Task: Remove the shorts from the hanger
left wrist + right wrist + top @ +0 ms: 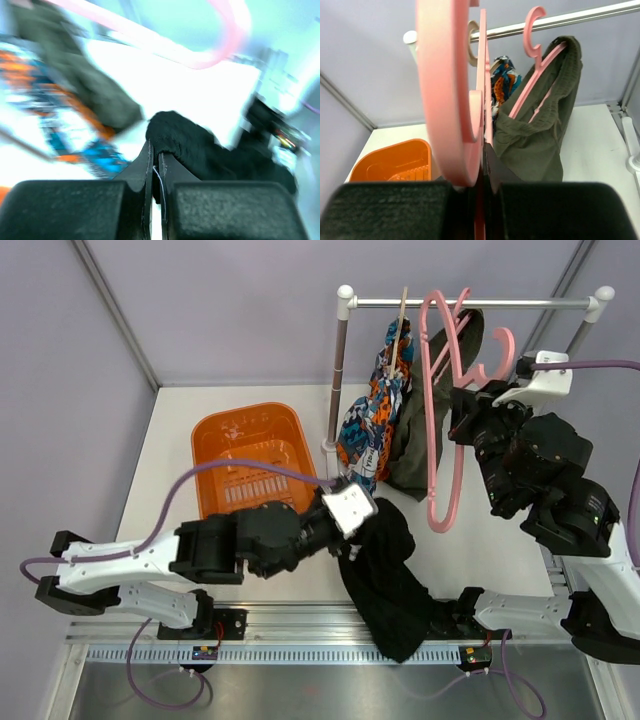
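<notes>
My left gripper [350, 532] [156, 156] is shut on an edge of the black shorts [388, 585] [200, 147], which trail down over the table's near edge. My right gripper [463, 418] [485, 150] is shut on a bare pink hanger [436, 440] [452, 100] and holds it in the air near the rail. The hanger's lower end hangs just right of the black shorts. The olive shorts [412, 435] [535, 145] hang on a second pink hanger [540, 70] on the rail. The patterned shorts [372, 415] [502, 75] hang to their left.
A metal rail [470, 302] on white posts stands at the back of the table. An orange basket [248, 465] [395, 162] sits on the left, behind my left arm. Purple walls close the back and sides.
</notes>
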{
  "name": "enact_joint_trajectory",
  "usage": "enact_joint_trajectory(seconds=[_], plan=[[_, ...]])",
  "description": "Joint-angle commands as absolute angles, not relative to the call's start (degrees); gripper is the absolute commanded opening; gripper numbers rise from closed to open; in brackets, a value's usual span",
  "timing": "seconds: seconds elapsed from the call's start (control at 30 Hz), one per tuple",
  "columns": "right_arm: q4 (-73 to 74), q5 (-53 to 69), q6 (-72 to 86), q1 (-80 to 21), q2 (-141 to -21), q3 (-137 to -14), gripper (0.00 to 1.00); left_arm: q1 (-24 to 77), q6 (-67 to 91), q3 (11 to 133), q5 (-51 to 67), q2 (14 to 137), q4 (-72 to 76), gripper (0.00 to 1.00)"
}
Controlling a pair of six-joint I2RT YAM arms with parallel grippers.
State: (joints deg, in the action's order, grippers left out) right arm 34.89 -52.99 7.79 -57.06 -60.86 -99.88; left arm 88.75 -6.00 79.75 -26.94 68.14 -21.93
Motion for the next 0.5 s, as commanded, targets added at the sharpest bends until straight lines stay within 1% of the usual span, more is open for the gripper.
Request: enact_joint_trajectory(seconds=[0.0, 0.03, 0.07, 0.13, 0.17, 0.23, 0.3, 0.4, 0.47], plan=[[33.0, -59.5, 7.0, -57.4, -58.9, -102.2, 0.0, 85.6, -10.2, 90.1, -41.1, 65.0, -18.1, 0.0], [33.3, -59.7, 7.2, -57.4, -58.3, -102.1, 0.0, 84.0, -9.8, 92.5, -41.7, 65.0, -18.9, 0.0], [34.0, -59.9, 7.4, -57.5, -57.9, -102.1, 0.0, 80.3, -9.6, 97.0, -41.4, 65.0, -19.4, 0.0], [35.0, -59.9, 8.2, -57.4, -57.2, -102.2, 0.0, 76.7, -10.7, 100.7, -41.0, 65.2, -18.4, 0.0], [36.0, -60.0, 8.8, -57.4, -57.0, -102.3, 0.0, 73.2, -12.4, 104.8, -41.4, 65.6, -17.5, 0.0], [36.9, -60.2, 9.3, -57.4, -56.5, -102.3, 0.0, 68.9, -14.9, 108.9, -41.4, 67.1, -15.1, 0.0], [38.2, -60.2, 9.8, -57.4, -56.2, -102.2, 0.0, 67.7, -21.1, 112.9, -42.0, 67.8, -8.1, 0.0], [40.2, -60.3, 10.6, -57.4, -55.6, -102.4, 0.0, 66.2, -27.8, 119.6, -42.6, 70.1, -1.6, 0.0], [40.8, -60.4, 10.7, -57.4, -55.2, -102.1, 0.0, 65.2, -30.5, 121.0, -43.0, 70.8, 2.4, 0.0]])
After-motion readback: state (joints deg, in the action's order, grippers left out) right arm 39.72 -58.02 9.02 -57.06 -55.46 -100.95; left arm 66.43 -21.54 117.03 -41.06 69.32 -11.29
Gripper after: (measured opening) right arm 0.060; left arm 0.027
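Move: The left hand already holds the black shorts, clear of the pink hanger. The orange basket lies about 28 cm ahead of it, 22 cm to its left and 32 cm below. The patterned shorts hang some 36 cm ahead, 5 cm right and 13 cm lower, and the pink hanger is roughly 16 cm ahead, 10 cm right and 11 cm above. From the right hand, which holds that hanger, the basket is 13 cm ahead, 34 cm left and 45 cm below; the olive shorts are 21 cm ahead, 2 cm right, 26 cm below. Keeping its pinch on the black shorts, the left hand sweeps fast up some 28 cm and about 20 cm left until it is roughly level sideways with the basket, going forward too at first and then no farther, while its fingertips swing counter-clockwise from pointing right towards ahead and tilt upward. The right hand keeps its grip on the empty pink hanger and eases about 5 cm right and slightly back, away from the basket. ##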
